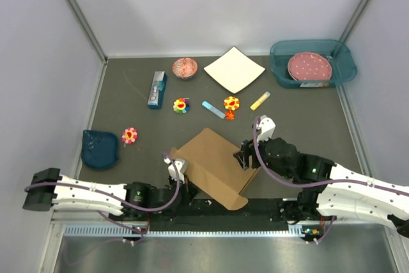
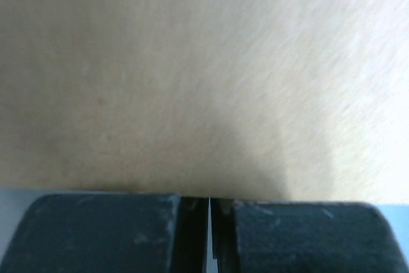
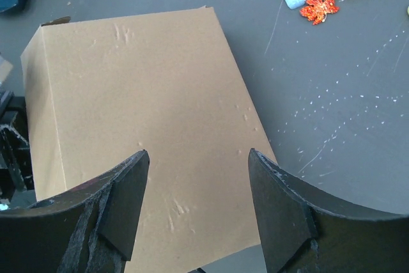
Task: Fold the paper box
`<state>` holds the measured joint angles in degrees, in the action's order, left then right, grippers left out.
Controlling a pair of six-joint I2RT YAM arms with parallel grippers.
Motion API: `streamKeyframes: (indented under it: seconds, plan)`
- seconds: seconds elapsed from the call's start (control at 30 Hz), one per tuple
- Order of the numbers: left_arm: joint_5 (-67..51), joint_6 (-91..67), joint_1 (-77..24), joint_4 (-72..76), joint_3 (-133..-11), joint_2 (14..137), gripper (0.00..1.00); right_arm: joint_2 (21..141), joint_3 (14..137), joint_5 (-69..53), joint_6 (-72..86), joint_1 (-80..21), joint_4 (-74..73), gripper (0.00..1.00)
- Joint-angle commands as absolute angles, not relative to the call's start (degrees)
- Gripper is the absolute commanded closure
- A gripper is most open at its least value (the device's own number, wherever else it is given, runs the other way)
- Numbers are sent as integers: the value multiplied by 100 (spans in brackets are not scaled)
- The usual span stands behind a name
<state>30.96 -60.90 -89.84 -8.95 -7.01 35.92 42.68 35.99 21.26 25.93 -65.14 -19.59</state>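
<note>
The paper box is plain brown cardboard, folded into a shallow, only partly closed shape near the table's front edge. My left gripper is at the box's left corner. In the left wrist view its jaws are together with only a hairline gap, and the box wall fills the view right in front of them. My right gripper is at the box's right side. In the right wrist view it is wide open just above the box's flat top, holding nothing.
Behind the box lie a white paper square, a teal bin with a pink plate, a small bowl, a blue carton, flower toys, a blue stick and a yellow stick. A dark blue pouch lies at the left.
</note>
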Motion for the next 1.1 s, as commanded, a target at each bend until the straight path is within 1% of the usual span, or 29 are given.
streamKeyframes:
  seconds: [0.0, 0.1, 0.17, 0.2, 0.3, 0.4, 0.53, 0.6, 0.67, 0.73, 0.8, 0.83, 0.9, 0.93, 0.97, 1.07]
  plan:
    - [4473, -5731, -8974, 666, -861, 4541, 100, 4421, 3726, 2285, 2496, -6583, -1784, 36]
    - [4614, -5687, -8903, 861, -1361, 6049, 100, 4517, 3727, 2347, 2487, -6583, -1784, 36]
    - [4571, -5643, -8842, 931, -1844, 6668, 100, 4561, 3718, 2416, 2505, -6583, -1775, 36]
    - [4544, -5529, -8816, 1001, -2124, 7228, 100, 4562, 3709, 2434, 2487, -6574, -1775, 36]
    - [4377, -5292, -8684, 1335, -2582, 8082, 100, 4588, 3718, 2540, 2461, -6574, -1802, 36]
    - [4255, -5020, -8438, 1773, -2855, 8585, 100, 4605, 3726, 2680, 2443, -6522, -1846, 36]
    - [3841, -4738, -7772, 2248, -3111, 8938, 100, 4597, 3744, 2996, 2470, -6329, -1977, 36]
    - [3771, -4571, -7629, 2224, -3330, 9000, 100, 4605, 3718, 2962, 2505, -6118, -1995, 36]
    - [3805, -4492, -7585, 1891, -3471, 8948, 100, 4649, 3683, 2883, 2540, -5749, -1995, 36]
    - [3736, -4403, -7594, 1479, -3507, 8728, 95, 4745, 3674, 2691, 2584, -5486, -1969, 36]
    - [3691, -4578, -7594, 1101, -3393, 8352, 90, 4834, 3648, 2672, 2593, -5467, -1881, 36]
    - [3674, -4683, -7602, 899, -3332, 8202, 84, 4895, 3639, 2663, 2645, -5475, -1846, 36]
    - [3586, -4999, -7603, 248, -3104, 7676, 78, 4992, 3604, 2663, 2698, -5467, -1715, 36]
    - [3586, -5123, -7620, 55, -3016, 7481, 73, 5010, 3595, 2663, 2724, -5467, -1670, 36]
    - [3656, -5246, -7638, -374, -2910, 7288, 71, 5036, 3595, 2672, 2716, -5467, -1644, 35]
    - [3648, -5651, -7699, -702, -2445, 6445, 65, 5097, 3673, 2707, 2663, -5467, -1582, 35]
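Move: The cardboard box, its lid folded over, stands some 10 cm ahead and 7 cm to the right of the left hand, whose shut fingers are already at the front flap. From the right hand, half open over the lid, the box's middle is about 8 cm left, 3 cm back and 8 cm below. From that right hand the red leaf lies about 18 cm ahead and 2 cm left, the blue marker 20 cm ahead and 8 cm left. Drive the left gripper, still shut, about 11 cm forward and 10 cm to the right, pushing along the box's front flap; then open the fingers partway and lift clear some 5 cm, drifting back left. Let the right hand, open over the lid, go with the box some 5 cm forward and 4 cm right, sinking 3 cm and turning about 15 degrees clockwise. ##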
